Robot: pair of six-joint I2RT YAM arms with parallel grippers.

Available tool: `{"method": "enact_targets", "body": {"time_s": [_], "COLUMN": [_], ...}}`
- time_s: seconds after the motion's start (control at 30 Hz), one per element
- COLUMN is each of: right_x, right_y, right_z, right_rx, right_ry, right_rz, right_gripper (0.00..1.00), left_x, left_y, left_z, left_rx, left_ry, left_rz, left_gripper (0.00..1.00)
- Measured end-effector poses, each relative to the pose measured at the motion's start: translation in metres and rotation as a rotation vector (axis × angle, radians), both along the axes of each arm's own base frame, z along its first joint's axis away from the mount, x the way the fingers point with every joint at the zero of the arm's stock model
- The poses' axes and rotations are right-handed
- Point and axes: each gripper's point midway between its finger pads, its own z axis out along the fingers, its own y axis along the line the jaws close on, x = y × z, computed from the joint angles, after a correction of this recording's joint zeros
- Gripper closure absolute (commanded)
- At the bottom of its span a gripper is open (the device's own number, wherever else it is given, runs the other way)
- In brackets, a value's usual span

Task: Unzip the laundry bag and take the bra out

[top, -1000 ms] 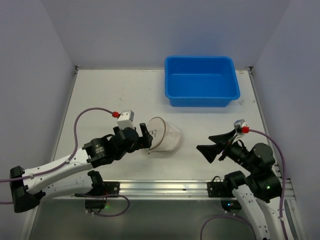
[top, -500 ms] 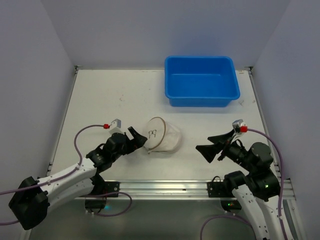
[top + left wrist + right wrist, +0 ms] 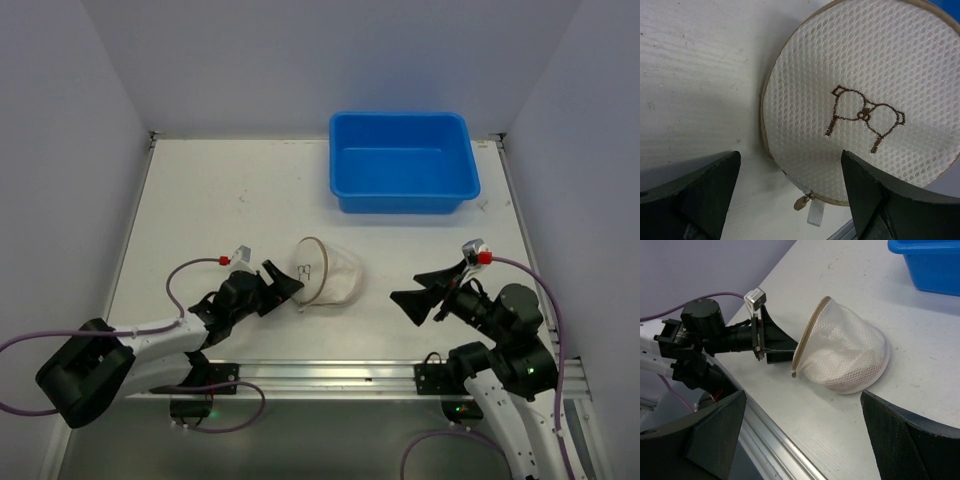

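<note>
The laundry bag lies on its side at the table's near middle, a white mesh drum with a tan zipper band. Its flat top with the brown bra outline faces my left gripper. In the left wrist view the tan zipper pull and a white tab hang at the rim's low edge, between the open fingers and untouched. My right gripper is open, apart to the bag's right, with the bag ahead of it. The bra is hidden inside the bag.
A big blue plastic tub stands at the back right of the table, its corner also in the right wrist view. The aluminium rail runs along the near edge just below the bag.
My left arm has dropped low, so the gripper now lies level with the bag's rim, jaws slightly narrower. The right arm has hardly moved.
</note>
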Motion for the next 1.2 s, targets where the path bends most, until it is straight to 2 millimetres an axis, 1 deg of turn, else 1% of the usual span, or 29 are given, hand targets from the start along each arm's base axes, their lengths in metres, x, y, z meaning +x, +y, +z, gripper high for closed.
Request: {"method": "enact_targets", "body": {"time_s": [0.03, 0.13, 0.27, 0.3, 0.33, 0.37, 0.43, 0.47, 0.53, 0.57, 0.63, 0.67, 0.8, 0.9, 0.97, 1.13, 1.2], "right_x": [0.000, -0.001, -0.001, 0.000, 0.000, 0.000, 0.000, -0.001, -0.001, -0.001, -0.001, -0.001, -0.003, -0.001, 0.001, 0.009, 0.011], "right_y": [0.000, 0.001, 0.002, 0.002, 0.002, 0.002, 0.002, 0.002, 0.003, 0.003, 0.003, 0.003, 0.005, 0.006, 0.006, 0.011, 0.016], "right_z": [0.000, 0.001, -0.001, -0.002, -0.003, -0.004, -0.003, -0.003, -0.003, -0.003, -0.002, -0.002, -0.003, -0.005, -0.008, -0.013, -0.013], "right_rx": [0.000, 0.003, 0.004, 0.002, 0.002, 0.001, 0.002, 0.002, 0.003, 0.003, 0.004, 0.005, 0.004, -0.005, -0.014, -0.024, -0.025], "right_ry": [-0.001, -0.004, -0.004, 0.001, 0.003, 0.005, 0.003, 0.003, 0.002, 0.001, -0.002, -0.002, 0.001, 0.011, 0.025, 0.065, 0.069], "right_rz": [0.001, 0.009, 0.015, 0.016, 0.016, 0.016, 0.017, 0.018, 0.019, 0.020, 0.023, 0.024, 0.041, 0.044, 0.045, 0.059, 0.076], "right_gripper": [0.01, 0.01, 0.01, 0.01, 0.01, 0.01, 0.01, 0.01, 0.01, 0.01, 0.01, 0.01, 0.01, 0.01, 0.01, 0.01, 0.01], "left_x": [-0.002, 0.000, 0.000, 0.001, 0.001, 0.001, 0.002, 0.003, 0.004, 0.004, 0.004, 0.005, 0.006, 0.013, 0.022, 0.045, 0.050], "left_y": [0.000, -0.004, -0.006, -0.007, -0.008, -0.008, -0.011, -0.011, -0.012, -0.012, -0.012, -0.012, -0.012, -0.017, -0.021, -0.035, -0.038], "left_z": [-0.004, -0.002, -0.005, -0.006, -0.006, -0.006, -0.006, -0.006, -0.006, -0.007, -0.007, -0.006, -0.005, 0.005, 0.021, 0.076, 0.090], "left_rx": [-0.005, -0.036, -0.050, -0.055, -0.057, -0.061, -0.072, -0.076, -0.085, -0.087, -0.087, -0.088, -0.077, -0.063, -0.064, -0.085, -0.092], "left_ry": [0.015, 0.008, 0.013, 0.014, 0.014, 0.014, 0.015, 0.013, 0.014, 0.013, 0.012, 0.010, 0.002, -0.021, -0.060, -0.180, -0.206], "left_rz": [0.003, 0.004, 0.004, 0.003, 0.001, 0.001, 0.000, 0.000, 0.004, 0.003, 0.005, 0.005, -0.002, -0.011, -0.014, -0.022, -0.023], "left_gripper": [0.14, 0.19, 0.25, 0.30, 0.33, 0.39, 0.47, 0.56, 0.66, 0.76, 0.87, 0.99, 1.00, 1.00, 1.00, 1.00, 1.00]}}
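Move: From the left hand, low beside the lid, the laundry bag on its side has its middle about 9 cm to the right, 4 cm ahead and some 3 cm higher. The zipper pull hangs about 3 cm back, 2 cm to the right and 2 cm below. The blue box stands beyond the bag, roughly 31 cm ahead and 29 cm right of this hand. From the right hand, the bag is about 11 cm ahead, 11 cm left and 17 cm below. Easing barely a centimetre to the right and slightly down, the left hand shuts its open fingers on the lid's rim near the zipper pull. It keeps that pinch and lifts about 9 cm, going roughly 5 cm forward and a little right, the fingertips tilting up some 10 degrees. Late on, the open right hand drifts about 2 cm left, down and forward towards the bag. ##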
